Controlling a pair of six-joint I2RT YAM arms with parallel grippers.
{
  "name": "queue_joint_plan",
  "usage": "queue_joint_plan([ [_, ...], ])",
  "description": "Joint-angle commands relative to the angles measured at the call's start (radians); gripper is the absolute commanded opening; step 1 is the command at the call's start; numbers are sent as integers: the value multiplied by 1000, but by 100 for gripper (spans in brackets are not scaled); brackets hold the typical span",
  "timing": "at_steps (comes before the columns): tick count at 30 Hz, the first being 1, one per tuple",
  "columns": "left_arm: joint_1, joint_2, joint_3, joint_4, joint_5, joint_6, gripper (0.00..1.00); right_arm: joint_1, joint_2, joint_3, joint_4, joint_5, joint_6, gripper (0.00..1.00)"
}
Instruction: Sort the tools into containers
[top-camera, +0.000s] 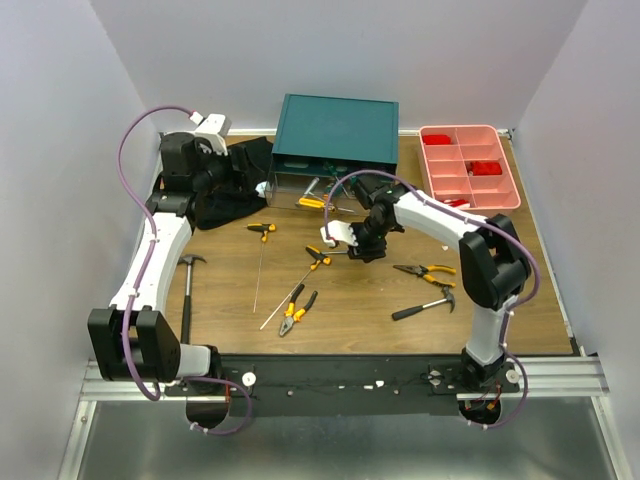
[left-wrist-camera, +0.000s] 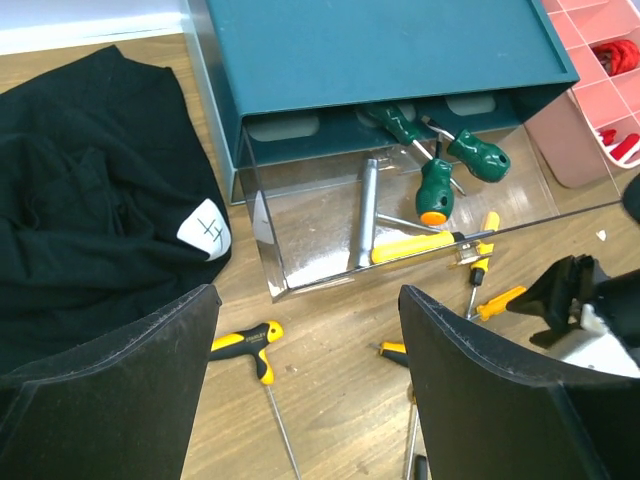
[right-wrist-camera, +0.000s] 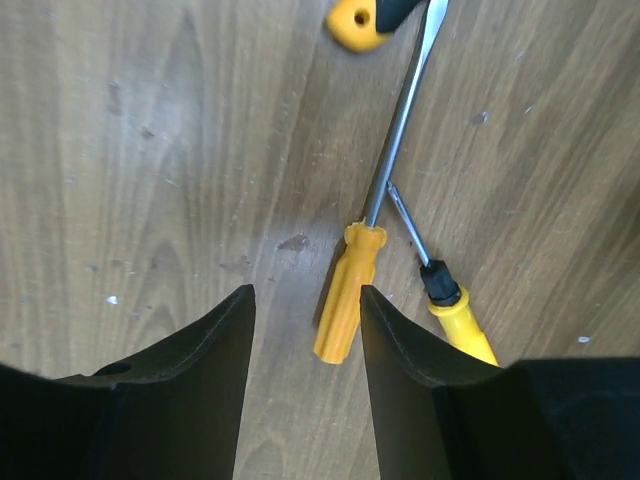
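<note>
The teal cabinet (top-camera: 335, 128) stands at the back with its clear drawer (left-wrist-camera: 300, 235) pulled out. In the drawer lie green-handled screwdrivers (left-wrist-camera: 478, 155), a yellow-handled tool (left-wrist-camera: 415, 247) and a steel shaft (left-wrist-camera: 365, 210). My left gripper (left-wrist-camera: 307, 295) hangs open over the table, above a yellow-black T-handle driver (left-wrist-camera: 243, 342). My right gripper (right-wrist-camera: 307, 300) is closing low over the wood. An orange screwdriver handle (right-wrist-camera: 340, 300) lies between its fingers, close to the right one. A yellow screwdriver (right-wrist-camera: 460, 315) lies just outside that finger. The pink tray (top-camera: 470, 165) sits at the back right.
A black cloth (top-camera: 230, 185) lies left of the cabinet. On the table are two pairs of pliers (top-camera: 298, 312) (top-camera: 428, 270), a hammer (top-camera: 425, 305), another hammer (top-camera: 188, 290) by the left arm and a thin rod (top-camera: 258, 280). Red parts fill some of the tray's compartments.
</note>
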Motion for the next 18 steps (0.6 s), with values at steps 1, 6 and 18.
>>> queue_joint_plan([
  [1, 17, -35, -13, -5, -7, 8, 83, 17, 54, 27, 33, 140, 30, 54],
  [6, 23, -34, -27, 7, 1, 0, 83, 22, 95, 30, 59, 205, 62, 54],
  [18, 25, -3, -15, 40, 21, -38, 83, 36, 84, 4, -19, 177, 83, 10],
])
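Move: The yellow screwdriver's handle lies just under my right hand, about 4 cm down, 2 cm forward and 2 cm to the right. The second yellow screwdriver's handle is some 7 cm ahead and 3 cm right of that hand, the nearer T-handle key about 10 cm left and level with it, the open pliers roughly 17 cm right and 3 cm back. From my left hand the handle is about 25 cm right, 7 cm back and 25 cm below. I lower my right hand about 3.5 cm onto the yellow screwdriver's handle, easing a little right and forward as I go and tipping the fingers some 10 degrees nearer to straight down. Once down I stay there and close the half-open fingers, pinching the handle from both sides across its width. ##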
